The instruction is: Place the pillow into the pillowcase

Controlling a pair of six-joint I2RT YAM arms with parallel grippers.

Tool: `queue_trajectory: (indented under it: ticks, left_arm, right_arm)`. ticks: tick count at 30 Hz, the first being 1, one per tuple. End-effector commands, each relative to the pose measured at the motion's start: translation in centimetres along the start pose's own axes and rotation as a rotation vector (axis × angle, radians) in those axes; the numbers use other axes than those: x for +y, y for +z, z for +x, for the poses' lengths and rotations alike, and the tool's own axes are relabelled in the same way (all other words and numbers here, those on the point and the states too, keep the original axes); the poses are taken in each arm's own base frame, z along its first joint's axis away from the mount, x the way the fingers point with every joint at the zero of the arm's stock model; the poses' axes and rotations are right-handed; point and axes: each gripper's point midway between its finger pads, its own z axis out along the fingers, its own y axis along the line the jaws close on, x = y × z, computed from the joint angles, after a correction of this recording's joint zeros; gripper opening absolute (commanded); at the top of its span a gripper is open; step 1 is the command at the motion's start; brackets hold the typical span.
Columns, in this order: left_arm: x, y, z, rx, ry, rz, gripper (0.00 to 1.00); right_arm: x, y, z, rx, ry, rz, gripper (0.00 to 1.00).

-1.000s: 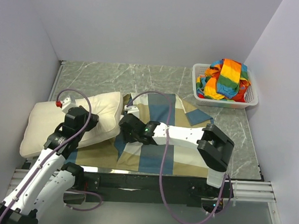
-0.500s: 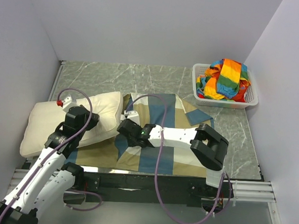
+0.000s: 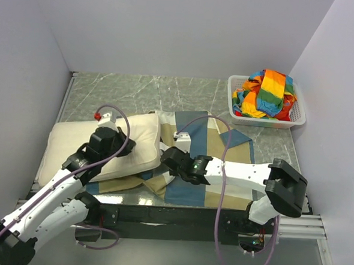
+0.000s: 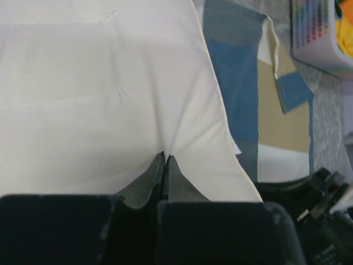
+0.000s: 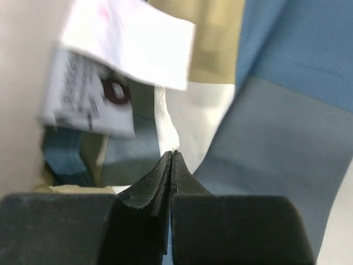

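Note:
The cream-white pillow [image 3: 74,147] lies on the left of the table, its right end overlapping the left edge of the pillowcase [image 3: 210,137], a blue, tan and off-white cloth that is bunched near the middle. My left gripper [image 3: 117,144] rests on the pillow's right half and is shut on a pinch of pillow fabric [image 4: 99,83], with creases running into the left gripper [image 4: 165,156]. My right gripper [image 3: 166,157] sits at the pillowcase's left edge. In the right wrist view the right gripper [image 5: 172,153] is shut on a white fold of the pillowcase [image 5: 287,110], beside a white printed label [image 5: 127,38].
A white basket [image 3: 295,119] holding a rainbow-striped cloth [image 3: 266,93] stands at the back right. Walls close in the table on the left, back and right. The table's front edge [image 3: 208,205] runs just below the pillowcase.
The right gripper has shut on the pillowcase edge and shifted right, bunching the cloth. The left arm has dragged the pillow to the right, onto the pillowcase's left edge.

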Motion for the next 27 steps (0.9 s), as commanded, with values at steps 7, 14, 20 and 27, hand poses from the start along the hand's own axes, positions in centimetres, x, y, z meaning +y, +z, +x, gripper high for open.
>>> queue_trajectory:
  ticks: [7, 14, 20, 27]
  left_arm:
    - [2.1, 0.4, 5.9, 0.060, -0.131, -0.039, 0.04]
    - [0.1, -0.7, 0.3, -0.061, -0.066, -0.079, 0.71]
    - [-2.1, 2.4, -1.4, -0.027, 0.119, -0.199, 0.84]
    - [-4.5, 7.4, 2.3, 0.098, 0.325, -0.275, 1.00]
  right_arm:
    - [-1.8, 0.1, 0.2, -0.076, 0.116, 0.039, 0.00]
    - [-0.7, 0.9, 0.7, -0.057, 0.100, 0.001, 0.00]
    - [-0.3, 1.2, 0.6, -0.054, 0.088, -0.006, 0.00]
    - [-0.5, 1.4, 1.2, -0.043, 0.110, -0.033, 0.00]
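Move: The left gripper still pinches the raised top of the pillow. The pillowcase edge held in the shut right fingers lies about 12 cm to its right, 6 cm nearer the base and 9 cm lower. The pillow's right end is some 9 cm right of the left gripper and 1 cm back, about 9 cm down; the white tag is 2 cm farther right than that end. From the right hand, the pillow's right end is roughly 5 cm ahead and 3 cm left. Lower the left gripper about 6 cm with the pillow, drawing back a little and slightly right, then open to let go. Lift clear and swing forward some 8 cm, then right and slightly down over the pillow's right end, fingers wide, rolling the right side down. Keep the right fingers shut on the pillowcase edge, settling about 2 cm lower. ##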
